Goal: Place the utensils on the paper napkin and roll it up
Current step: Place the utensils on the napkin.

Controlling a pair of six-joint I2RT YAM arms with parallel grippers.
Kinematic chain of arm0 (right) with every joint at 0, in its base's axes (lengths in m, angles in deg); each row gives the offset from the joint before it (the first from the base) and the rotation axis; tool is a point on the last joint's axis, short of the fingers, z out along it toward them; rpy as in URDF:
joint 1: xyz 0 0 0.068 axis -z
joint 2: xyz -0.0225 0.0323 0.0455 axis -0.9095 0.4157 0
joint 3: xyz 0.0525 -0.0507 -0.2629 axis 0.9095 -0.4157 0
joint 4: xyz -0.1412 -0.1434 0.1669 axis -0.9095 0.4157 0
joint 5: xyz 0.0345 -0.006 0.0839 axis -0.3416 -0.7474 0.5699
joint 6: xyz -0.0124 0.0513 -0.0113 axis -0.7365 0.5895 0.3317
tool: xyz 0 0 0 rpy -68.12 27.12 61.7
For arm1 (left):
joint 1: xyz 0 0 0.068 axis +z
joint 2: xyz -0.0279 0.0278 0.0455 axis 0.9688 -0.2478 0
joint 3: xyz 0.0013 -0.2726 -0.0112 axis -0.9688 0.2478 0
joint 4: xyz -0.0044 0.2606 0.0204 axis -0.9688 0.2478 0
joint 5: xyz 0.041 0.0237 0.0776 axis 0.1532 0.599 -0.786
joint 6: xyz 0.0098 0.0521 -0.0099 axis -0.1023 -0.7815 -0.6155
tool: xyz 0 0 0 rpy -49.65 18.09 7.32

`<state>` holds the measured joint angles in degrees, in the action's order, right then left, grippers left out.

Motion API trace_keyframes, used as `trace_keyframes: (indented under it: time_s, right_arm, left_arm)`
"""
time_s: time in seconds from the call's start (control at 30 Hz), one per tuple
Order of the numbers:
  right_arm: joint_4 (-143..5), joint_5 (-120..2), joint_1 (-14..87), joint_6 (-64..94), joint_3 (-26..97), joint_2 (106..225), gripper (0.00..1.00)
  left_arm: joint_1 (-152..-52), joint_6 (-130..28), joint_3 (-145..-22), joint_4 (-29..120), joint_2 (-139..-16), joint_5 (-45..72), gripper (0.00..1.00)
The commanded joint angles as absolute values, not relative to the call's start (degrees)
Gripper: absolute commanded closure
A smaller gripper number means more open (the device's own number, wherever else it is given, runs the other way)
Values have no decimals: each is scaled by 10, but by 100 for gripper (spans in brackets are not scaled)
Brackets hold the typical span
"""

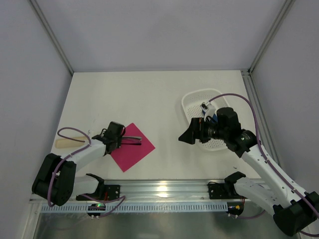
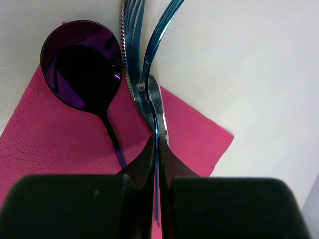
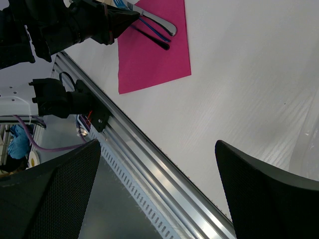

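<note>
The magenta paper napkin lies in front of the left arm. On it rests a dark purple spoon, with a serrated knife beside it. My left gripper is shut on the thin handle of a blue-glinting utensil, which is held edge-on just over the napkin. From above, the left gripper sits at the napkin's left corner, the utensils pointing right. My right gripper hangs open and holds nothing, well right of the napkin.
A white perforated basket with small items stands at the right, partly under the right arm. A pale beige flat stick lies at the far left. The metal rail runs along the near table edge.
</note>
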<state>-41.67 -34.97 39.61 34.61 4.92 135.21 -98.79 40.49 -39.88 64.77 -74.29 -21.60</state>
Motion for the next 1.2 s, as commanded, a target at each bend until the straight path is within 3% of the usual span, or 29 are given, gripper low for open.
trace_keyframes:
  time_s: [0.0,0.4,1.17]
  right_arm:
    - [-426,-347,394,349,59,1341,1]
    - [-425,-346,394,350,59,1342,1]
    - [-424,-346,394,353,60,1338,1]
  left_arm:
    - [-989,412,-397,630,-737,-245,100]
    - [-989,432,-388,623,-745,-245,99]
    - [-988,420,-376,650,-698,-239,76]
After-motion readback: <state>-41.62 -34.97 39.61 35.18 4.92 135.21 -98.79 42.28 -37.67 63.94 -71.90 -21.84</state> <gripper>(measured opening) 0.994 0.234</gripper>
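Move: The left hand holds the blue fork just over the napkin; the knife under it lies almost directly below, its middle about 1 cm ahead, level sideways and some 2 cm down. The purple spoon's middle is about 3 cm back and 2 cm left of the hand, and the napkin's centre about 3 cm back and 4 cm right, both roughly 2 cm below. From the right hand, the knife is some 10 cm ahead, 35 cm left and 19 cm lower. Barely sinking, about half a centimetre, the left hand stays over the knife on the napkin and turns only a couple of degrees, then parts its fingers from shut to roughly a quarter open, letting go of the fork's handle. It finishes with a slight rise back to its starting height and a small drift backward. ##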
